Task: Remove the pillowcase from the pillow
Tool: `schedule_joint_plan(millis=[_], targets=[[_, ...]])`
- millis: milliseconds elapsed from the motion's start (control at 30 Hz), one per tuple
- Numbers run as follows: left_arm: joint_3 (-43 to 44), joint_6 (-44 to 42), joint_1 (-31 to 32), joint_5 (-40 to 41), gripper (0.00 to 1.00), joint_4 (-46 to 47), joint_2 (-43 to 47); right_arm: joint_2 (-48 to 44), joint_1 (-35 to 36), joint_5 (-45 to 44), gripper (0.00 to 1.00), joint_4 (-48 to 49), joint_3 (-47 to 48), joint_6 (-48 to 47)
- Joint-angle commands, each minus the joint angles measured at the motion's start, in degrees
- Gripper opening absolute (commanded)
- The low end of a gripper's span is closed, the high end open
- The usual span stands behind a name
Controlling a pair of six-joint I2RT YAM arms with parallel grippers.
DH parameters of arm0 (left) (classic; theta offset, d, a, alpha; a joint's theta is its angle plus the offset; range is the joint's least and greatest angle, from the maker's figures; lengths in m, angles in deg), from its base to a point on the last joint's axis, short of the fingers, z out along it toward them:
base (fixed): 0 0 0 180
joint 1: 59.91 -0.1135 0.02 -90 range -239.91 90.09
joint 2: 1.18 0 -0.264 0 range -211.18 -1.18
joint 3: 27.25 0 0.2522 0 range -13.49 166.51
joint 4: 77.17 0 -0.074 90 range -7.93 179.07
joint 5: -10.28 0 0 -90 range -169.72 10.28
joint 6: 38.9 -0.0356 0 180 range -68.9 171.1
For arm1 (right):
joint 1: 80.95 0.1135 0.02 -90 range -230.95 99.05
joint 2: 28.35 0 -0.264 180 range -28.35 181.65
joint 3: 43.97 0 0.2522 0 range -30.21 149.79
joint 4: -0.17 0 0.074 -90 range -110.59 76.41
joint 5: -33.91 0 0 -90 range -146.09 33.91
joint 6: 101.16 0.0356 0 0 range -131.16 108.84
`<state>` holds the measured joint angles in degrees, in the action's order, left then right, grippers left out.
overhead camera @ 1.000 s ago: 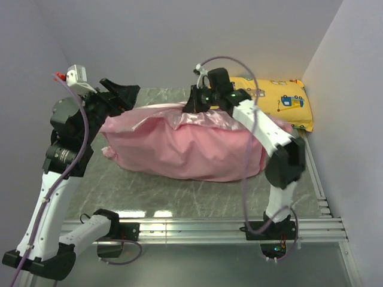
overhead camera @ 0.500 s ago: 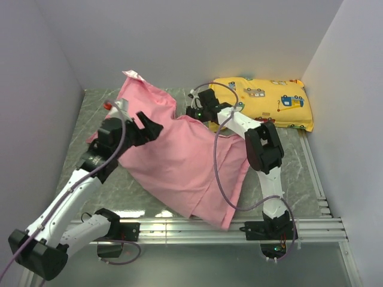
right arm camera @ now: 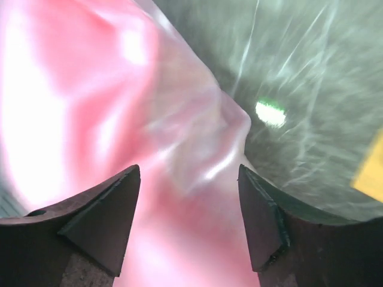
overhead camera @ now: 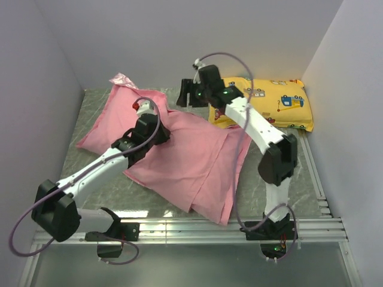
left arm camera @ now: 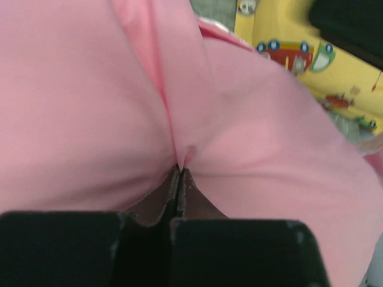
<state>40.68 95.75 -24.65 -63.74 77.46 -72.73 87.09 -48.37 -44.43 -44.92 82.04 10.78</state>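
Note:
The pink satin pillowcase lies spread over the marble table, fuller at the back left and flat toward the front right. No white of the pillow shows; it is hidden. My left gripper is above the table at the middle of the pink cloth. In the left wrist view its jaws are shut, with a thin fold of the pillowcase pinched at the tips of the left gripper. My right gripper hovers at the cloth's back edge. In the right wrist view the right gripper is open, with shiny pillowcase below it and nothing held.
A yellow cartoon-vehicle pillow lies at the back right, close behind the right arm, and shows as the yellow pillow in the left wrist view. Walls close the back and both sides. Marble table is bare at the right front, by an aluminium rail.
The left gripper moved right to the cloth's middle and shut on a fold. The right gripper opened, let go and drew back. The pillowcase settled flatter, its raised corner lower.

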Motion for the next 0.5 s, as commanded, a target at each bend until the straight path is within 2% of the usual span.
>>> schedule_joint_plan(millis=[0, 100, 133, 200, 233, 300, 400, 467], targets=[[5.14, 3.08, -4.75, 0.98, 0.0, 2.74, -3.33, -14.17, 0.12, -8.22, 0.74, 0.75, -0.35, 1.62], [8.84, 4.57, -8.01, -0.52, 0.01, 3.18, -4.83, -24.18, 0.29, -11.04, 0.75, 3.1, -10.79, 2.85], [10.5, 4.84, -8.63, -0.69, 0.01, 3.27, -5.35, -26.9, 0.38, -11.57, 0.76, 4.16, -18.04, 3.29], [13.57, 4.93, -9.95, -1.31, 0.01, 2.48, -6.06, -34.9, 0.56, -13.5, 0.76, 7.24, -26.16, 4.43], [14.64, 4.67, -10.13, -1.4, 0.01, 2.22, -6.84, -39.71, 0.47, -14.64, 0.76, 8.38, -33.95, 5.13], [17.09, 2.83, -10.48, -3.32, 0.0, 2.39, -7.72, -44.49, 0.47, -15.79, 0.76, 10.76, -44.68, 7.24], [19.82, -0.25, -10.39, -6.31, 0.0, 1.77, -9.57, -53.01, 0.38, -17.98, 0.77, 12.6, -55.86, 10.14], [20.71, -1.57, -9.96, -5.36, 0.01, -0.15, -10.54, -58.64, 0.38, -19.21, 0.78, 14.18, -60.46, 12.07]])
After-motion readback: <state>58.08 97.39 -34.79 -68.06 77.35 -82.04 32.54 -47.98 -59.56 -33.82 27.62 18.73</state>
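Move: The left hand already pinches a fold of the pink pillowcase; the case's far-left corner lies about 25 cm ahead, 16 cm left and 13 cm below. From the open right hand, the pillowcase's right edge is roughly 13 cm back, 17 cm right and 15 cm below; the yellow pillow is some 9 cm ahead, 29 cm right and 15 cm below. Open right hand arcs 20 cm back-right towards pillowcase's right edge, rising then sinking; left carries pinched fold forward-up. ##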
